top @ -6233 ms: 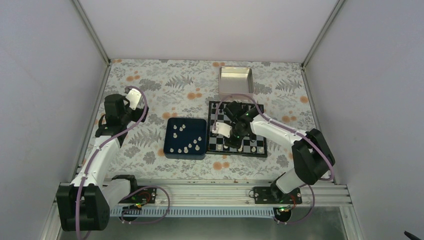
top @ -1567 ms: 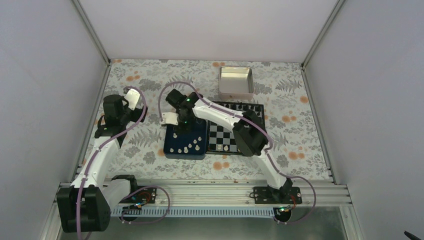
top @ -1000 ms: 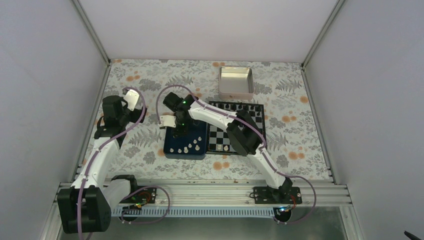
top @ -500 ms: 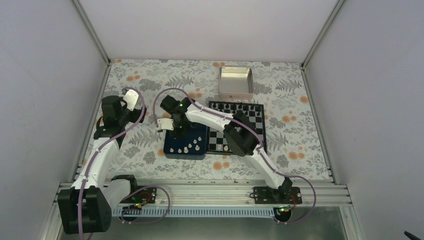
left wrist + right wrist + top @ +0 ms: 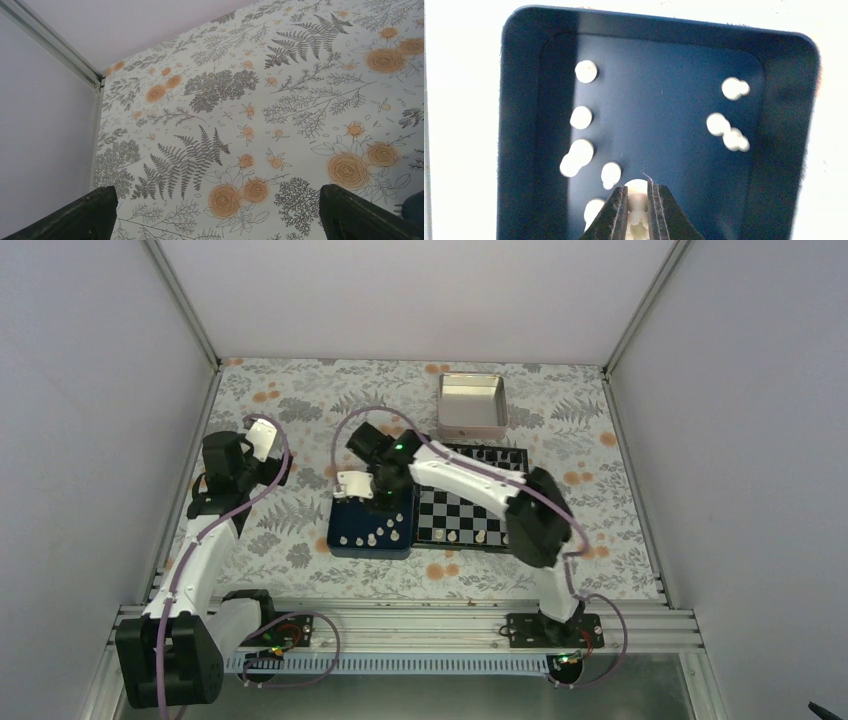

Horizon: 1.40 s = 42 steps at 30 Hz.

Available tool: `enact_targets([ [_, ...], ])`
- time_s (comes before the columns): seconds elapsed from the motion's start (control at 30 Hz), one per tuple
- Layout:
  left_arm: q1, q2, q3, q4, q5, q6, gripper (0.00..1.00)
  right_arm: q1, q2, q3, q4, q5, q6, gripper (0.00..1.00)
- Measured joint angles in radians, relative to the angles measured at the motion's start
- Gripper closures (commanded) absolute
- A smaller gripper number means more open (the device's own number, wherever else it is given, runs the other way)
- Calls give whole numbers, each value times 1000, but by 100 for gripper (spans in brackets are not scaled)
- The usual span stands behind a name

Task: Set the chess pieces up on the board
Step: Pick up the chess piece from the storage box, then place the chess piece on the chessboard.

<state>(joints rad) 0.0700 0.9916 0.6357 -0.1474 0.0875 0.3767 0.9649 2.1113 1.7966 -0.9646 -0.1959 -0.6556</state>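
The chequered board lies right of centre, with white pieces along its near row and black ones along its far row. Several loose white chess pieces lie in the dark blue tray, which is left of the board in the top view. My right gripper is over the tray's right part, shut on one white piece. My left gripper is open and empty over the flowered cloth at the left.
A silver metal tin stands behind the board. The right arm reaches across the board's left half. White walls with metal posts close in the flowered table.
The right arm went from the board to the blue tray, and its jaws are now shut on a white piece. In the last half second the gripper shifted right over the tray. The left arm barely moved.
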Motion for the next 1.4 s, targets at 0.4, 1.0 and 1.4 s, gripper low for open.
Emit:
enact_targets([
  [0.4,1,0,0,0,-1,0,0,-136,-371,-420,70,5,13,95],
  [1.0,1,6,0,0,-6,0,0,-142,-372,-646,189,-29,18,94],
  [1.4,1,11,0,0,-6,0,0,-142,-337,-648,214,-35,21,93],
])
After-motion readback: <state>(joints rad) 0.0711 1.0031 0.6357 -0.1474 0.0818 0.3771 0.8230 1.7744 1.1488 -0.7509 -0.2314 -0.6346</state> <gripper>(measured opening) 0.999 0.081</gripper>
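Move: The right hand already holds a white chess piece, low over the storage box. The board's empty near-left corner square lies about 13 cm to its right, 4 cm back and 8 cm below. The box's right wall stands between, roughly 9 cm right and 1 cm ahead; the nearest white piece on the board is some 15 cm right and 3 cm back. From the idle left hand the corner square is about 34 cm right, 13 cm back and 17 cm below. To the right and up first, then down in one arc, the right hand carries the gripped piece out of the box, over its right wall, to the board's near-left corner square. It travels about 12 cm rightward and some 3 cm back, rising about 5 cm before sinking roughly 10, ever slower at the end. The wrist turns clockwise by about 10 degrees; the fingers stay shut on the piece. ##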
